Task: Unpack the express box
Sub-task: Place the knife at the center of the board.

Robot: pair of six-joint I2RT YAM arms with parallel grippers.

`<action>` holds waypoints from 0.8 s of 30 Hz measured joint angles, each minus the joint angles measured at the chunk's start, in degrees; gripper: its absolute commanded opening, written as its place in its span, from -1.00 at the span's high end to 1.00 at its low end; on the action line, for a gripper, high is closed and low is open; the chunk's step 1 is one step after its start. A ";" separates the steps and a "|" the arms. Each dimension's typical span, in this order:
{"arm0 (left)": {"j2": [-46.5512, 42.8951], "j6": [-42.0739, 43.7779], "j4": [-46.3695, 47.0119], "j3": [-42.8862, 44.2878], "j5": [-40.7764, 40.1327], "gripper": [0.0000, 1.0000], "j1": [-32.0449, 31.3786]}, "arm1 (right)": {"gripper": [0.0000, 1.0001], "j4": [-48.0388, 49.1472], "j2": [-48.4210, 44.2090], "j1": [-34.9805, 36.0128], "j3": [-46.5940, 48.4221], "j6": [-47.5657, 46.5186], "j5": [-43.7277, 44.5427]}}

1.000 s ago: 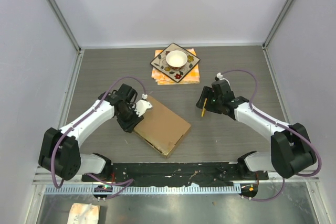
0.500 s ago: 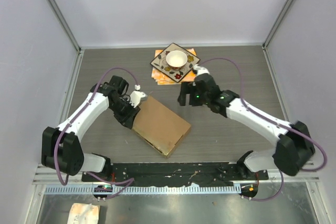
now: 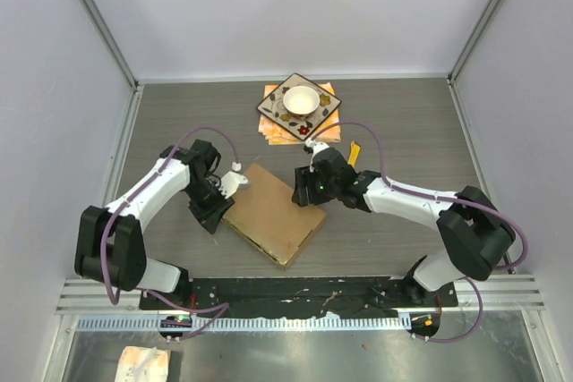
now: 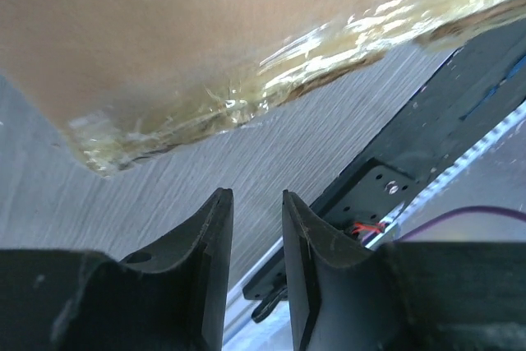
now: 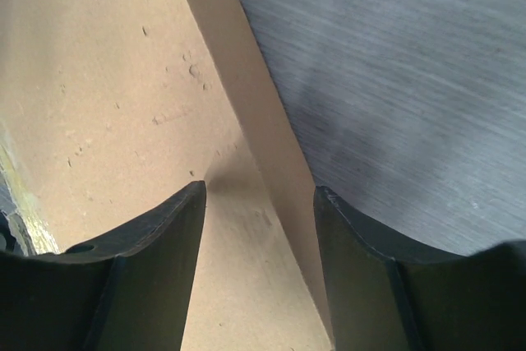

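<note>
The express box (image 3: 273, 214) is a flat brown cardboard box lying at an angle in the middle of the table. My left gripper (image 3: 226, 192) sits low at its left corner. In the left wrist view the gripper (image 4: 255, 196) has a narrow gap with nothing in it, and the box's taped edge (image 4: 246, 96) runs just ahead. My right gripper (image 3: 303, 192) hangs over the box's far right edge. In the right wrist view the gripper (image 5: 260, 189) is open, straddling the rim where the box (image 5: 107, 80) meets its side wall.
A small yellow tool (image 3: 354, 151) lies on the table to the right of my right wrist. A patterned square plate (image 3: 279, 115) with a white bowl (image 3: 302, 100) rests on an orange cloth (image 3: 327, 131) at the back. A black rail (image 3: 295, 291) lines the near edge.
My right arm swung left from the right side to the box's edge. The yellow tool it carried now lies on the table. My left gripper shifted slightly along the box's left corner.
</note>
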 measured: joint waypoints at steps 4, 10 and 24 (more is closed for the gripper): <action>3.34 0.46 1.27 -3.48 -3.96 0.38 -0.24 | 0.13 3.34 -0.20 1.33 -2.82 2.27 -0.09; 9.62 -1.53 6.16 -3.80 -7.80 0.39 -1.51 | 0.73 4.83 -6.47 4.72 -8.28 5.88 3.45; 23.37 -6.36 8.96 17.73 -3.82 0.17 -7.87 | 0.85 -1.97 -22.32 28.00 -18.71 24.83 21.09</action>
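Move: The right hand straddles the top edge of the box's far-right side. The middle of the box lies about 5 cm back, 7 cm to the hand's left and 3 cm below. From that hand the knife is some 12 cm ahead and 12 cm right, and the plate with the bowl about 25 cm straight ahead. From the left hand, the box's middle is roughly 14 cm right, 4 cm ahead and 4 cm lower, its left corner only 3 cm ahead and 3 cm right. Closing its half-open fingers almost shut, the right hand sweeps about 14 cm straight back towards its base at nearly constant height, its fingertips pushing the box's far-right long side along. The left hand first sinks some 5 cm beside the box's left corner, then goes forward and right by about 10 and 8 cm, fingers kept partly open, pushing the taped side near that corner and rising a little at the end. ##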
